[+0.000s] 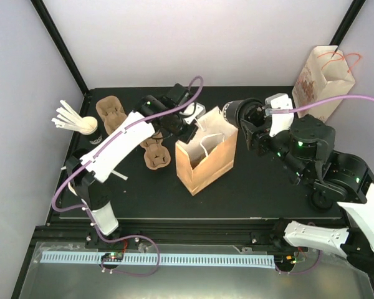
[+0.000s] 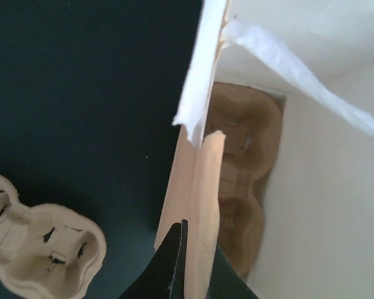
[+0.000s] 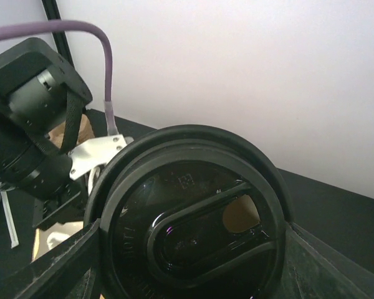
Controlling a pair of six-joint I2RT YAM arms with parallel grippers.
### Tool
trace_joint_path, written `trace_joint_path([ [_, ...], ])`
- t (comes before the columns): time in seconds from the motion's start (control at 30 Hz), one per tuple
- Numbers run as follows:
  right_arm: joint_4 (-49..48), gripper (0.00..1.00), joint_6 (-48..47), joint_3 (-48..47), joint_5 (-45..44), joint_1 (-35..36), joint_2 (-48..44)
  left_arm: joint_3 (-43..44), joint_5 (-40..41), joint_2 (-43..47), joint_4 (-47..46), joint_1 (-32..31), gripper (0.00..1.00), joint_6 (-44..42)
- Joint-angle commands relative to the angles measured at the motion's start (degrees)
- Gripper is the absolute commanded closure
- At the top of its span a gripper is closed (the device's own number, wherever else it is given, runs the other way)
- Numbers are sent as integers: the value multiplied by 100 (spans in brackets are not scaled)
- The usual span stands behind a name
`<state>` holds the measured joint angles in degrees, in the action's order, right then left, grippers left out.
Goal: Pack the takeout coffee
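The takeout coffee (image 1: 232, 112) hangs above the right rim of the open brown paper bag (image 1: 206, 159), with my right gripper (image 1: 245, 121) shut on it. In the right wrist view its black lid (image 3: 193, 218) fills the frame between the fingers of my right gripper (image 3: 193, 255), and the cup body is hidden under the lid. My left gripper (image 1: 188, 129) is shut on the bag's far-left rim. Up close, the left gripper (image 2: 196, 249) pinches the bag's brown wall (image 2: 196, 187). A pulp cup carrier (image 2: 240, 187) lies on the bag's floor.
Two pulp cup carriers (image 1: 156, 152) (image 1: 111, 114) lie left of the bag, one of them showing in the left wrist view (image 2: 43, 255). White stirrers (image 1: 68, 117) stand in a holder at far left. A second paper bag (image 1: 326, 81) stands at the back right corner.
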<state>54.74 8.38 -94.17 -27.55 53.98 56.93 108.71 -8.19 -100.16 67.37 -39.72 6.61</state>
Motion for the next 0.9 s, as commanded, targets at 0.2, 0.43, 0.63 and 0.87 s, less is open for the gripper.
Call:
trace_joint_path([
  [0.2, 673, 43, -66, 387, 861, 19, 240, -302, 1447, 522, 67, -623, 98, -399],
  [0.43, 807, 43, 91, 1163, 1227, 19, 113, -462, 1403, 760, -303, -754, 99, -507],
  [0.63, 681, 43, 117, 1822, 1407, 23, 100, -634, 1933, 867, -615, -1050, 98, -795],
  [0.87, -150, 43, -89, 2375, 1264, 25, 128, -1099, 2024, 1106, -1219, -1310, 99, -1121],
])
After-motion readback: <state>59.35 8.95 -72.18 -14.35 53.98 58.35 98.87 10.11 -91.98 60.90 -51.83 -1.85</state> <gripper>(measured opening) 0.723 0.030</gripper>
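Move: The right hand holds the lidded coffee cup high; the paper bag's open mouth lies about 6 cm ahead, 9 cm to its left and 20 cm below. The left fingers already pinch the bag's rim, the mouth's middle some 5 cm right and 2 cm back of them, about level. The empty tray on the table is roughly 5 cm ahead, 13 cm left and 24 cm below the left hand. The right hand lowers its cup some 18 cm into the bag, left fingers drawing the pinched rim back. ##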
